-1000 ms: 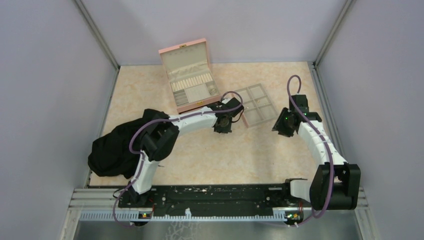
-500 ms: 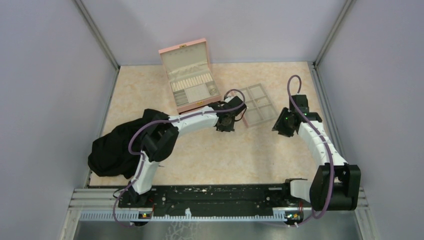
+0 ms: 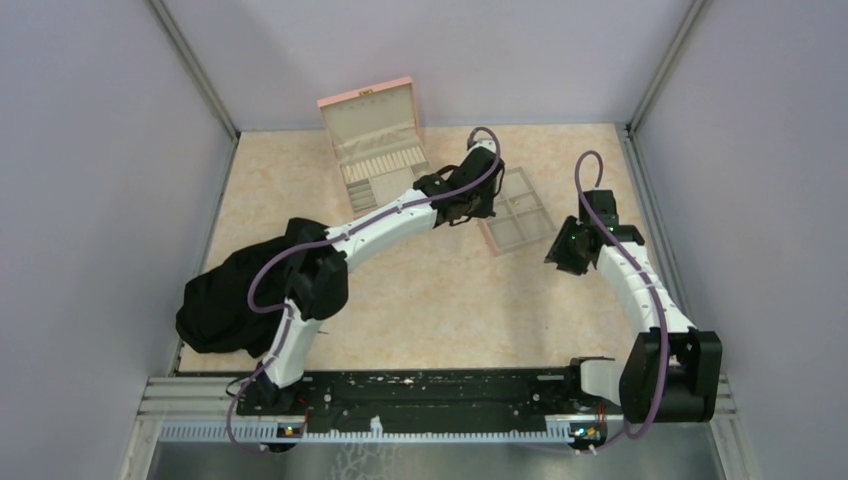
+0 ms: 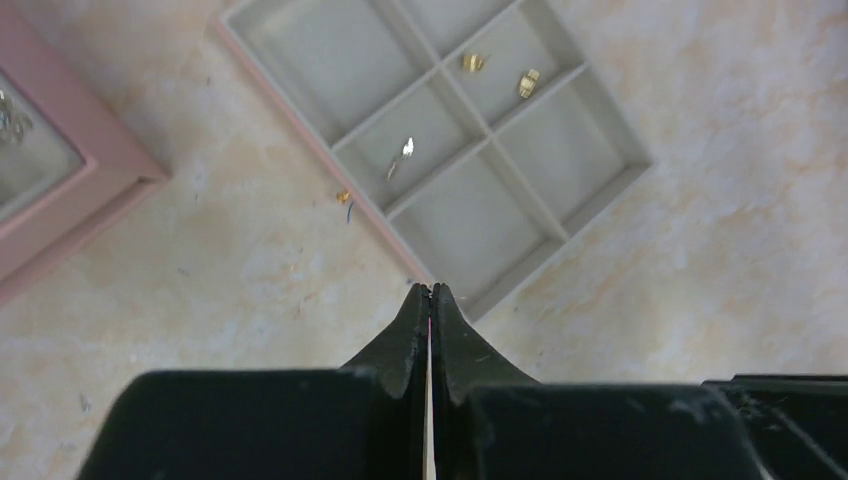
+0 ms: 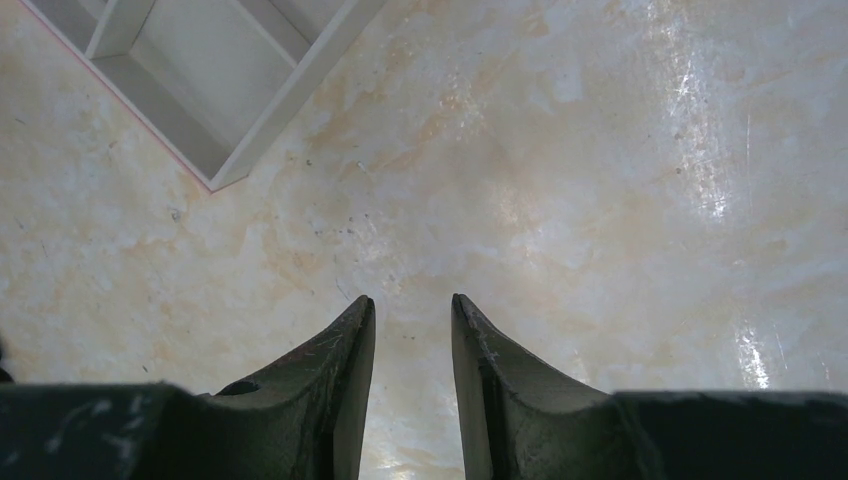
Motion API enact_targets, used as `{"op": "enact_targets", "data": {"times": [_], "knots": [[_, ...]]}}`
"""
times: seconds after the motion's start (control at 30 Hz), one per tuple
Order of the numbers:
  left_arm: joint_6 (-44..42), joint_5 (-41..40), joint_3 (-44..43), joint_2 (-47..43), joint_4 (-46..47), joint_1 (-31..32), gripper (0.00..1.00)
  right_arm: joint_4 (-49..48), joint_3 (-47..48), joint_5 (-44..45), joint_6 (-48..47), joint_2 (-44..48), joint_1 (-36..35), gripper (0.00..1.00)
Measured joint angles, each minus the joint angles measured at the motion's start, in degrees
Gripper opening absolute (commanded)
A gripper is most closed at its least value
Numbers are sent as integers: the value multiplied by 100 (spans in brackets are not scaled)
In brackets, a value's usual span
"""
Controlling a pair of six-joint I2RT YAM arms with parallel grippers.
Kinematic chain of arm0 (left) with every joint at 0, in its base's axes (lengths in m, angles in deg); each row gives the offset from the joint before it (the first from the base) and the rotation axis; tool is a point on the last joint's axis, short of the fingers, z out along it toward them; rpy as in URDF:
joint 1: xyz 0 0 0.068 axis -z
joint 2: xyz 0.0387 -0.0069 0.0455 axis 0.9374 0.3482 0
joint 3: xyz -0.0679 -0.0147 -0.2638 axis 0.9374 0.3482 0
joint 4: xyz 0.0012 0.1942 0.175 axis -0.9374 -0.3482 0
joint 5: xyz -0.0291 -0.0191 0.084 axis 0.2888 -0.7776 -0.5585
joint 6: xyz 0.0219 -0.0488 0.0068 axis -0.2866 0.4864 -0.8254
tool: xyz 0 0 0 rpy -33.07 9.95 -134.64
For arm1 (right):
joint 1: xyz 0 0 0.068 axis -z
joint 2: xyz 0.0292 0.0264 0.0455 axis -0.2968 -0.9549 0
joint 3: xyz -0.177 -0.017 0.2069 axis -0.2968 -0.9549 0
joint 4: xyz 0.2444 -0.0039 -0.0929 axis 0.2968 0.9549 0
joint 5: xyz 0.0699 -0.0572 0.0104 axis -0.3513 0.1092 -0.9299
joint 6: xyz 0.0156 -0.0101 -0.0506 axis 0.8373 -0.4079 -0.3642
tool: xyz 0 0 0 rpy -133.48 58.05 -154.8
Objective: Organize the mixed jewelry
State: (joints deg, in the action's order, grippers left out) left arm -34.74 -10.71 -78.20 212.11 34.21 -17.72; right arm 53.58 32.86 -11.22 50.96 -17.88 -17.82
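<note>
The mixed jewelry shows only in the left wrist view. A thin silvery piece [image 4: 404, 152] lies in a middle compartment of the pink-rimmed tray [image 4: 480, 215]. Two small gold pieces [image 4: 473, 62] lie in the compartment beyond it. Another tiny piece [image 4: 344, 198] rests on the table just outside the tray's rim. My left gripper [image 4: 430, 290] is shut, raised above the tray's left edge, and I see a tiny silvery piece between its tips. In the top view it [image 3: 470, 210] hangs between the pink box [image 3: 375, 150] and the tray [image 3: 520, 225]. My right gripper [image 5: 412, 300] is open over bare table, right of the tray.
The open pink box has its corner [image 4: 60, 170] at the left of the left wrist view. A black cloth [image 3: 225, 300] lies bunched at the table's left edge. Only a corner of the tray [image 5: 230, 100] shows in the right wrist view. Grey walls enclose the table.
My left arm has stretched toward the tray's left edge and the far side, and its gripper has stayed shut. The right arm has not moved.
</note>
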Motion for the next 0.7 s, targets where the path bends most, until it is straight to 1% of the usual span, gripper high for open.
{"op": "enact_targets", "data": {"times": [0.17, 0.43, 0.7], "knots": [[-195, 256, -321, 221, 597, -225, 0, 59, 0, 9, 0, 0, 0, 34], [-476, 680, -629, 907, 1311, -435, 0, 175, 0, 55, 0, 26, 0, 34], [-509, 970, -966, 1486, 1655, -466, 0, 271, 0, 120, 2, 52, 0, 34]]}}
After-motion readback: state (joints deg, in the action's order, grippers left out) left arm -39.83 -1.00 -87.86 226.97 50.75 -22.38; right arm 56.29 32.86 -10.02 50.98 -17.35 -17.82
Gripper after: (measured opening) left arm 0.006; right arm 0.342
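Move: The left hand, with a small silver piece already between its shut tips, is bound for the tray's left middle compartment, where a silver earring lies: about 9 cm ahead, 6 cm to the right and 12 cm below. The two gold earrings lie some 2 cm farther out and 7 cm right of that earring; the tray's empty near-left compartment is 5 cm nearer and 3 cm right of it. The jewelry box stands 11 cm ahead and 20 cm left of the left hand. From the right hand the silver earring is roughly 19 cm ahead, 11 cm left. The left hand carries its small silver piece forward about 7 cm and some 5 cm to the right, over the tray's pink left edge towards the compartment with the silver earring, first lifting a centimetre or two and then sinking about 5 cm as the forward travel slows. The fingers stay shut on the piece while the wrist swings their tips round to the right by roughly 10 degrees, and the hand is still above the tray and coming down at the end, touching neither tray nor earrings. ##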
